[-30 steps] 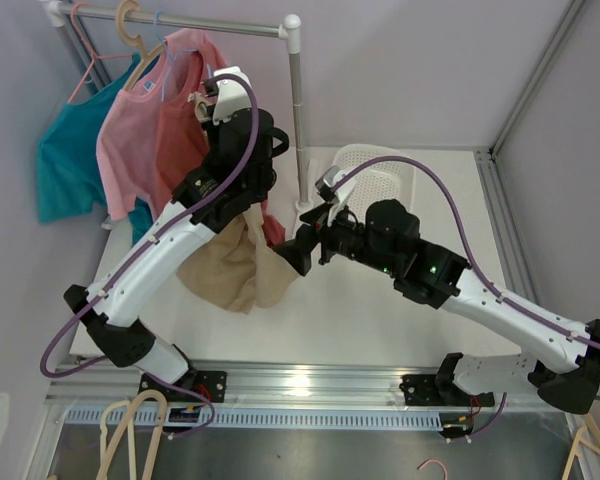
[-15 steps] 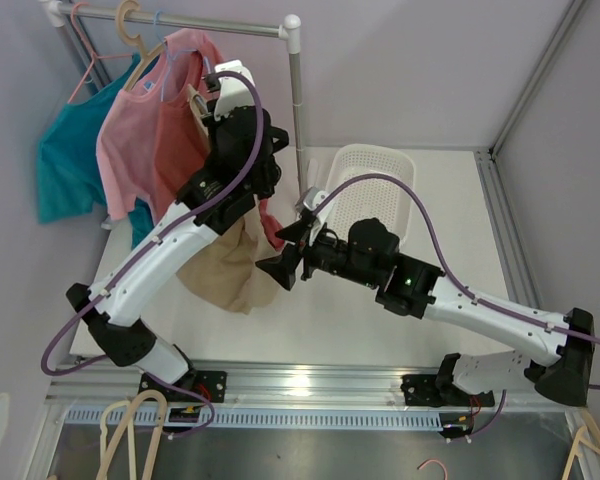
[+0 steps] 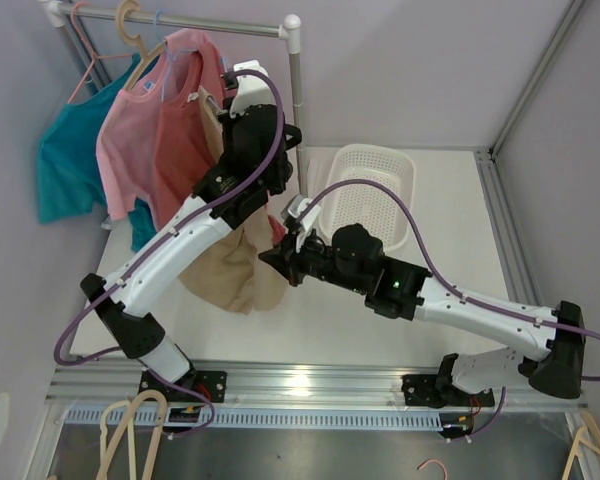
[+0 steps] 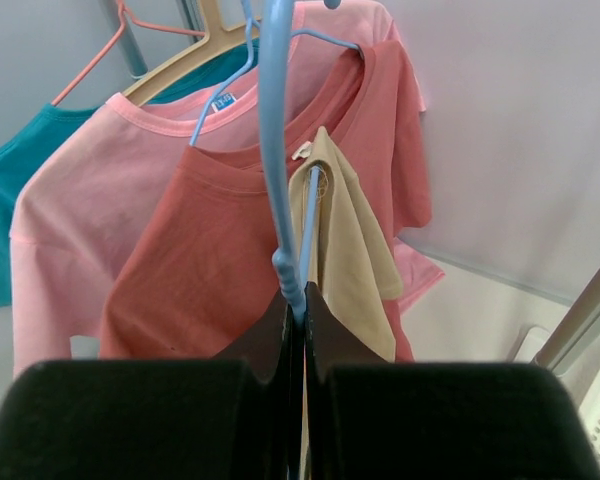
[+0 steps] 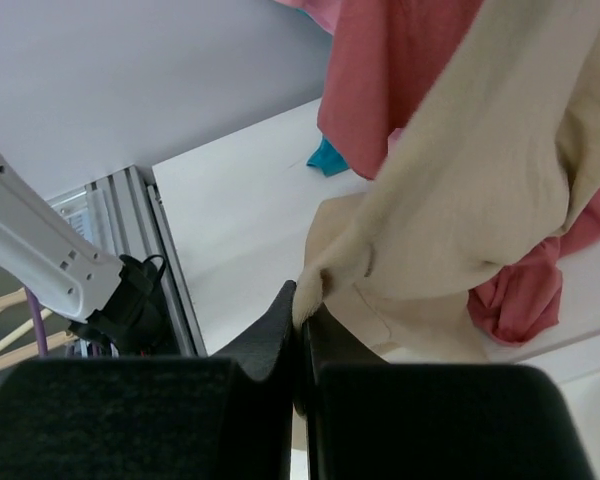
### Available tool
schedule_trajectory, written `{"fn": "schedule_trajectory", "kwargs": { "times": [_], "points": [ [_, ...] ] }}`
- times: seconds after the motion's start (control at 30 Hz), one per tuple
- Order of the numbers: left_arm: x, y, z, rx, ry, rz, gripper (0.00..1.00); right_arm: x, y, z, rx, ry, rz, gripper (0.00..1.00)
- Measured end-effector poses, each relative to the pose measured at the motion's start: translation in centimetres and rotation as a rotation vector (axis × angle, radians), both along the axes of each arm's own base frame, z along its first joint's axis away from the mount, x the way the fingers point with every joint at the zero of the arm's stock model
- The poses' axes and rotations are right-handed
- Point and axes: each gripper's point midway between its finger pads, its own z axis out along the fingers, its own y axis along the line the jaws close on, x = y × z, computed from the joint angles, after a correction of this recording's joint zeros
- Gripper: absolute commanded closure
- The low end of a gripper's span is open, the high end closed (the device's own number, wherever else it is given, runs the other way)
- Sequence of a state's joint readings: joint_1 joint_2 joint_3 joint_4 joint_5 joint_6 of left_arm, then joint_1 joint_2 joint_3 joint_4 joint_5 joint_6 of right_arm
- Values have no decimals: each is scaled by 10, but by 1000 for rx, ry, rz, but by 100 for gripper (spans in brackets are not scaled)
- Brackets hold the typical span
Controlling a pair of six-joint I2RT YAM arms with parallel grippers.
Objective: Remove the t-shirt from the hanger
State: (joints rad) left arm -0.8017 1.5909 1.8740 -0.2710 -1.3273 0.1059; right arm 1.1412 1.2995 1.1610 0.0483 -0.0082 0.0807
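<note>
A beige t-shirt hangs on a blue hanger, one end still draped over the hanger arm. My left gripper is shut on the hanger's neck and holds it up beside the rack. My right gripper is shut on a fold of the beige t-shirt's edge, low and right of the cloth in the top view. The shirt stretches between the two grippers.
Red, pink and teal shirts hang on the rail. The rack's upright pole stands right of my left wrist. A white basket sits at the back. Wooden hangers lie below the table's near edge.
My right gripper has moved left to the beige t-shirt and shut on its edge. My left gripper has carried the hanger a little to the right.
</note>
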Motion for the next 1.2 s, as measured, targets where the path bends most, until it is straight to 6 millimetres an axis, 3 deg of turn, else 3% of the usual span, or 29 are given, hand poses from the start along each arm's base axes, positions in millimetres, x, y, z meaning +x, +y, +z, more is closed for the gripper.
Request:
{"fn": "schedule_trajectory", "kwargs": {
  "times": [0.33,0.43,0.57,0.67,0.83,1.0,1.13,1.2],
  "points": [
    [41,-10,-15,42,44,26,99,-60,-31,16,40,-6,-4,100],
    [46,-14,-13,44,46,18,99,-78,-32,2,25,13,-5,100],
    [46,-11,-4,42,37,19,99,-100,-31,-32,-30,46,3,100],
    [44,-8,5,35,25,21,99,-105,-32,-54,-56,72,-12,100],
    [38,-7,8,42,47,-2,99,-94,-33,-72,-78,87,-70,100],
    [18,-30,-2,-70,110,-231,99,-54,-43,-68,-67,88,-169,100],
    [-42,-36,-9,-277,171,-492,99,-6,-59,-56,-33,92,-281,100],
    [-84,-24,-10,-374,177,-604,99,15,-68,-49,-15,94,-329,100]
  ]
}}
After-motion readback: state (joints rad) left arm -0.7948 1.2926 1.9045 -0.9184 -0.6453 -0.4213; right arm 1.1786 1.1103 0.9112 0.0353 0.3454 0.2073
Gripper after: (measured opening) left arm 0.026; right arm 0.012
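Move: Between the hands hangs the beige t-shirt, its middle about 10 cm back and 20 cm below the left hand, which already grips the blue hanger's neck. The coral t-shirt hangs some 5 cm ahead, 8 cm left and 12 cm below the left hand; the rack upright stands about 7 cm ahead and 12 cm right. From the right hand, already pinching beige cloth, the hanger's middle lies about 13 cm ahead, 3 cm left and 5 cm above. Pulling the pinched beige cloth back about 10 cm and then down, the right hand stretches it while the left pushes the hanger forward some 5 cm. The right then swings forward again and rightward as the left draws sharply back about 13 cm, turning the hanger some 35 degrees clockwise and rolling its left side down. Both grips stay shut. ##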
